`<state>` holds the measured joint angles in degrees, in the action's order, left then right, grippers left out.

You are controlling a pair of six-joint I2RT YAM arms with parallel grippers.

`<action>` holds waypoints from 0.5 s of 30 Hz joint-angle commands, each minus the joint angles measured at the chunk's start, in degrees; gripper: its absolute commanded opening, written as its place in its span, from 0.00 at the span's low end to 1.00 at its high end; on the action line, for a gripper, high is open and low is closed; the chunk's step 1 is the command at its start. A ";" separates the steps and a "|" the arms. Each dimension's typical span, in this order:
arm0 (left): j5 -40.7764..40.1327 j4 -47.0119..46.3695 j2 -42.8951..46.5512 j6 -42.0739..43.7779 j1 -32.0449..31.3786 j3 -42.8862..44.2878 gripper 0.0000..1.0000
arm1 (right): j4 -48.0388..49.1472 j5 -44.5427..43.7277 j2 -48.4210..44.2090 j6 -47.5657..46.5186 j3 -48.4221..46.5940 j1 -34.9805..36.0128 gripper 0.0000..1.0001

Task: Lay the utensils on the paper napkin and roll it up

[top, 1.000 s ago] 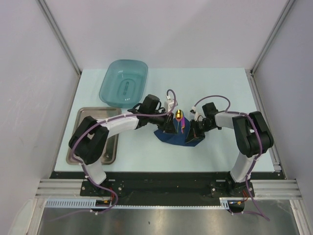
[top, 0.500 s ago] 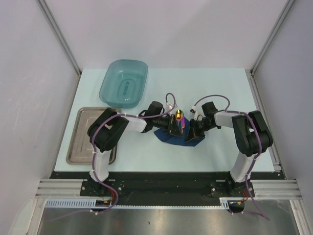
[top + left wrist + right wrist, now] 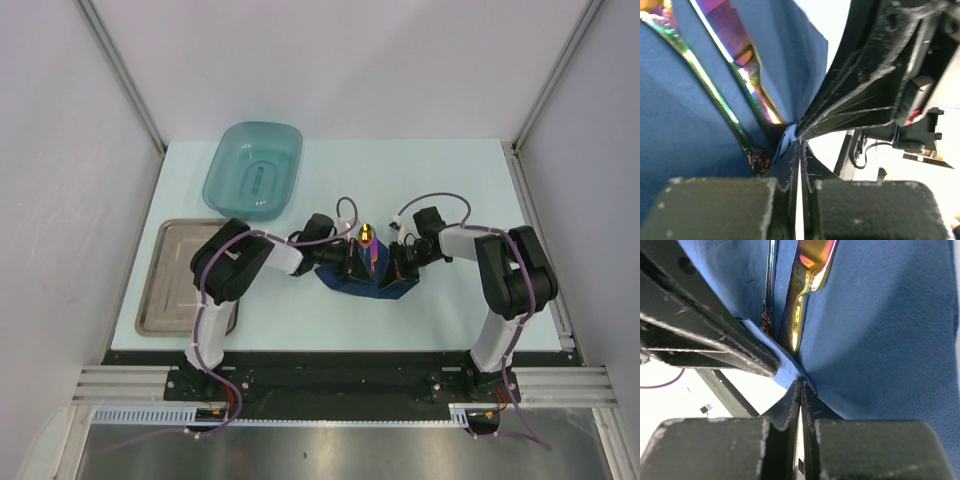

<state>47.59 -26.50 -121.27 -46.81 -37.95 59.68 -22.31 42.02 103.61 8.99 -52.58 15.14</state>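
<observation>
The dark navy paper napkin (image 3: 365,282) lies mid-table with its front edge lifted. The utensils (image 3: 369,248) rest on it, iridescent handles together and the gold spoon bowl at the far end. In the left wrist view the handles (image 3: 742,102) run along the napkin (image 3: 680,115), and my left gripper (image 3: 800,143) is shut on the napkin's raised edge. In the right wrist view the gold-looking knife (image 3: 807,270) lies on the napkin (image 3: 880,330), and my right gripper (image 3: 800,383) is shut on the same raised edge. The two grippers (image 3: 352,262) (image 3: 396,264) face each other, tips almost touching.
A translucent teal tub (image 3: 253,170) stands at the back left. A metal tray (image 3: 175,270) lies at the left, partly under the left arm. White walls close the table on three sides.
My left arm swung in toward the napkin and its gripper closed on the front edge. The right gripper stayed shut on the front edge.
</observation>
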 commanded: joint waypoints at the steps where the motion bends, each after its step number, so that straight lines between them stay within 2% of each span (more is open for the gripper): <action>1: -0.92 -1.97 -1.33 -1.01 -0.01 1.14 0.02 | -0.46 -2.03 -0.16 -1.00 -1.83 -0.55 0.03; 4: -0.66 -1.71 -2.21 -1.01 0.16 1.67 0.01 | -0.72 -1.50 -1.22 -0.65 -1.56 -1.07 0.06; 7: -0.84 -1.54 -2.48 -1.18 0.42 1.67 0.01 | -1.25 -1.50 -3.06 -0.73 -1.56 -2.12 0.16; 11: -1.01 -1.18 -2.39 -1.01 0.69 1.49 0.01 | -3.62 -1.33 -5.70 -0.82 -2.61 -5.37 0.38; 13: -0.92 -1.01 -2.39 -1.01 0.69 1.58 0.01 | -5.19 -1.41 -7.36 -0.64 -3.06 -8.00 0.44; 15: -0.92 -0.92 -2.39 -1.01 0.69 1.58 0.01 | -6.08 -2.20 -8.60 -1.08 -3.15 -9.68 0.57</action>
<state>47.62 -27.05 -122.69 -48.05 -37.74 60.23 -25.45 41.21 99.63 9.04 -53.36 9.17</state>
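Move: The left hand's shut fingers are on the turned-up near edge of the napkin, and the right hand's fingers hold the same fold, some 3 cm farther right. From the right hand the middle of the utensils lies about 7 cm ahead and 3 cm left, and the napkin's right corner some 7 cm right and 2 cm ahead, 1 cm lower. The right fingers let go of the fold, opening from shut to about half, and come free of the cloth. That hand then draws off to its right, forward and up, about 4 cm in all and gathering speed, turning slightly clockwise. The left hand stays with its fingers shut on the fold beside the utensils' near ends, settling only about half a centimetre. ##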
